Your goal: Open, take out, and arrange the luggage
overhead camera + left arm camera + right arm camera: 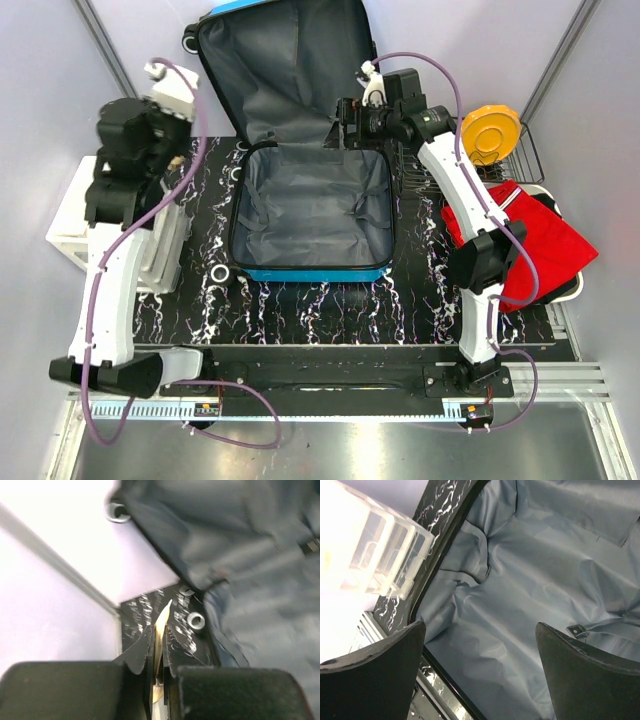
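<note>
The luggage point(310, 215) lies open in the middle of the table. Its grey-lined base faces up with nothing in it, and a strip of blue shell shows along its front edge. The lid point(280, 70) stands up at the back. My right gripper point(347, 113) hangs at the base's back right corner, by the hinge line. In the right wrist view it point(480, 626) is open over the bare grey lining point(520, 595). My left gripper point(188, 152) is off the luggage's left side, above the bins. In the left wrist view it point(161, 625) is shut on a thin gold-yellow thing.
White plastic bins point(70, 225) stand under my left arm; the right wrist view shows them as clear bins point(380, 555). A red cloth point(535, 240) lies on a white tray at the right, behind it a yellow disc point(490, 130) in a wire rack. The luggage's wheels show as rings point(218, 272) over the black marbled mat.
</note>
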Motion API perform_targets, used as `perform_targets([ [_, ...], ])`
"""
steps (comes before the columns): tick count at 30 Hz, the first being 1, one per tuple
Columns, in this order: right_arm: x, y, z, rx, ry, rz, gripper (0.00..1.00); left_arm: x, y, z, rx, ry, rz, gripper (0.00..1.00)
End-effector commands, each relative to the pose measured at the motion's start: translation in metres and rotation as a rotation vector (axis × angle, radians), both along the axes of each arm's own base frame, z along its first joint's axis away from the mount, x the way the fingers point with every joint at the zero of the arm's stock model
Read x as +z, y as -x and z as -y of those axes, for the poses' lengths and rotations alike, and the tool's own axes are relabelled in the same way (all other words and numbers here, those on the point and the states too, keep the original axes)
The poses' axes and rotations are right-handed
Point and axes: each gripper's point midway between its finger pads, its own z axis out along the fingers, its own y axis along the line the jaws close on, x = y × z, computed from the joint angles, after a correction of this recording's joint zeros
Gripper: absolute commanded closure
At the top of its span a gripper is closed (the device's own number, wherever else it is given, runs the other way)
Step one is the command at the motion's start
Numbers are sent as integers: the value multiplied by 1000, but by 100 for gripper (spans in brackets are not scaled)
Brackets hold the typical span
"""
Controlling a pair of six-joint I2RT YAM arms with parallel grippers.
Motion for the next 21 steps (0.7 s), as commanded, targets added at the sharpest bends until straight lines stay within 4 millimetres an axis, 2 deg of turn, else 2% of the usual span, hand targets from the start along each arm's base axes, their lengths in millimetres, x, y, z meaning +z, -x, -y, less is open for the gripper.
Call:
perform_targets([
  [1,9,8,-1,27,10,37,1,86,13,-80,409,239,360,100],
  [2,6,9,-2,30,11,30,1,90,17,-102,519,212,395,100],
  [4,3,7,-3,31,13,25,1,103,20,-127,632,210,466,100],
  [6,-1,5,-4,32,11,15,1,105,23,-161,773,221,502,100],
  [7,-1,5,-5,33,7,10,1,106,25,-171,811,235,514,100],
  [9,-1,5,-6,36,4,6,1,101,26,-200,906,281,527,100],
  [12,-3,6,-6,40,12,6,2,94,22,-226,972,313,545,100],
  [21,-13,9,-1,37,42,-9,1,61,-1,-273,1036,359,544,100],
])
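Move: The left hand, already holding a thin cream-coloured item, is carrying it towards the white drawer box, whose middle is about 20 cm to its left, 6 cm back and some 20 cm lower. The empty bottom shell of the luggage lies about 23 cm to its right, 2 cm back and 27 cm below; a luggage wheel sits 16 cm back, 1 cm right and 30 cm down. From the right hand, the drawer box is some 47 cm left, 14 cm back and 10 cm lower. The left arm swings the thin cream item fast to the left, about 26 cm, away from the luggage and towards the white drawer box, arcing up some 8 cm on the way before sinking again to end only slightly higher than it began. As it goes the wrist turns counter-clockwise by nearly 60 degrees and tips up out of its slight droop, so the fingers end roughly level and pointing forward-left at the side wall, still shut on the item. ##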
